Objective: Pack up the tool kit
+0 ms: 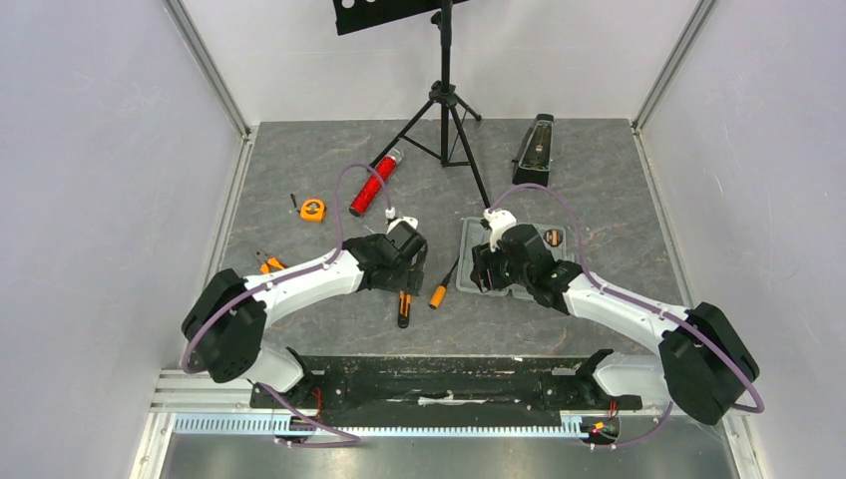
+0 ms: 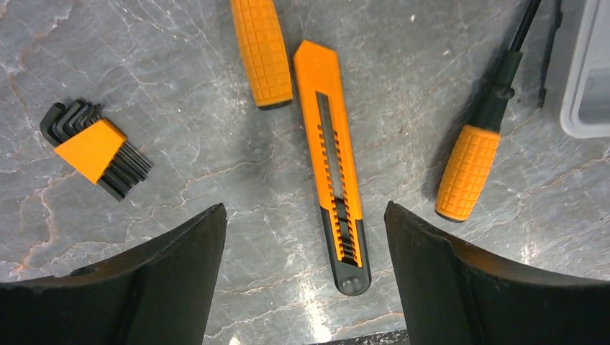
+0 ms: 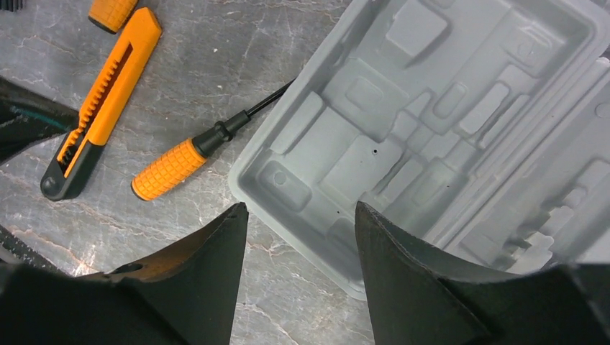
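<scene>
The grey tool kit case (image 1: 519, 261) lies open with bare moulded recesses (image 3: 431, 122). My right gripper (image 3: 301, 207) hangs open over its near-left corner, and the case's rim runs between the jaws untouched. My left gripper (image 2: 303, 208) is open above the table. The black end of the orange knife (image 2: 335, 172) lies between its fingers, not gripped. One screwdriver (image 2: 471, 169) lies right of the knife, beside the case (image 2: 586, 86). Another orange handle (image 2: 262, 50) and a set of hex keys (image 2: 93, 147) lie to the left. In the top view the left gripper (image 1: 404, 271) is above the knife (image 1: 404, 307).
An orange tape measure (image 1: 312, 210) and pliers (image 1: 267, 263) lie to the left on the table. A red glittery cylinder (image 1: 371, 185), a music stand's tripod (image 1: 445, 115) and a black metronome (image 1: 534, 150) stand at the back. White walls close in both sides.
</scene>
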Controlling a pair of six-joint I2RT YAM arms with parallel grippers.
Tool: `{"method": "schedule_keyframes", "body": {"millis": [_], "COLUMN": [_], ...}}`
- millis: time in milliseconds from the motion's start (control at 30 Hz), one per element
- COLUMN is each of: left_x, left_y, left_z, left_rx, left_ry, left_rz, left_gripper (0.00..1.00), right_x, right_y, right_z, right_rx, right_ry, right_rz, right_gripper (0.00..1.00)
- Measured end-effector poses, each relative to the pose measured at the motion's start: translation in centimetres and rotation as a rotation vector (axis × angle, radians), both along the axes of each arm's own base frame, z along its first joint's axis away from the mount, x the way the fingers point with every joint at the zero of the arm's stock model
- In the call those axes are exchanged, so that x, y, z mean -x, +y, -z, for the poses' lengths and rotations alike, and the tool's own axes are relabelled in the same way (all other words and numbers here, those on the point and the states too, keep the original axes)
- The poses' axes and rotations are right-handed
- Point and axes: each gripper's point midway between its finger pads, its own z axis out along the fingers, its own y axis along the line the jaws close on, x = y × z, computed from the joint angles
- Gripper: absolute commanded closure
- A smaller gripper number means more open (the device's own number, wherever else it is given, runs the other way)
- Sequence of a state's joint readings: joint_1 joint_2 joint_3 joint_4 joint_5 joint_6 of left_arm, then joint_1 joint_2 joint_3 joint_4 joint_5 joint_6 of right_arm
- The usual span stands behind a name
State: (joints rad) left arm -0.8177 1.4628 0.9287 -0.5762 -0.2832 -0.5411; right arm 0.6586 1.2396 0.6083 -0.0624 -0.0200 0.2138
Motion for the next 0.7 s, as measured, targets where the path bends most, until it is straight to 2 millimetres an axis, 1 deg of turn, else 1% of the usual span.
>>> {"method": "schedule_keyframes", "body": {"millis": [67, 233, 333, 433, 533, 600, 700], "left_x": [0.5, 1.3, 1.8, 2.2, 2.7, 2.9, 3.0], "left_y": [0.0, 0.0, -0.1, -0.3, -0.2, -0.2, -0.2], "left_z": [0.3, 0.6, 1.6, 2.9, 4.1, 4.3, 4.3], "left_rx": [-0.017, -0.047, -0.086, -0.129, -0.157, -0.163, -0.165], "left_ry": [0.014, 0.029, 0.056, 0.094, 0.134, 0.144, 0.146], "left_rz": [0.013, 0.049, 0.088, 0.118, 0.138, 0.146, 0.156], "left_gripper": [0.18, 0.2, 0.24, 0.32, 0.44, 0.52, 0.58], "right_x": [-0.1, -0.8, -1.1, -1.3, -1.5, -1.7, -1.9], "right_y": [-0.2, -0.3, -0.4, -0.5, -0.7, -0.9, -1.2], "right_z": [0.1, -0.3, -0.2, 0.0, -0.1, -0.1, -0.3], "right_rx": [0.005, 0.002, 0.008, 0.017, 0.023, 0.029, 0.034], "right_ry": [-0.003, -0.033, -0.04, -0.04, -0.05, -0.057, -0.069], "right_rz": [0.012, 0.039, 0.049, 0.059, 0.072, 0.084, 0.098], "right_gripper": [0.4, 0.4, 0.4, 0.4, 0.4, 0.39, 0.39]}}
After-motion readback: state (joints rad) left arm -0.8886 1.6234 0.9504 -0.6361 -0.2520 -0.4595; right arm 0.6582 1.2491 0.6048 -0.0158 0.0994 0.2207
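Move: The box cutter's middle lies about 5 cm below the left hand, level with it fore and aft and 1 cm to its right, with the butt end towards the robot. From this hand one screwdriver lies straight ahead some 11 cm, another 9 cm right and 2 cm ahead, and the hex keys 9 cm left and 4 cm ahead, all about 5 cm lower. From the right hand the cutter is roughly 15 cm left, 3 cm back and 7 cm below. The left hand eases back about 3 cm and sinks about 4 cm, with most of the drop in the middle, onto the butt half of the box cutter, while its wrist turns some 15 degrees in all, clockwise and with the fingertips tipping more steeply down. Its wide-open fingers close to roughly half as they come down astride the black-and-orange grip, the right finger coming against the cutter's right side but the pinch not yet made, and meanwhile the right hand drifts 2 cm forward and slightly right over the open case, its opening unchanged. ##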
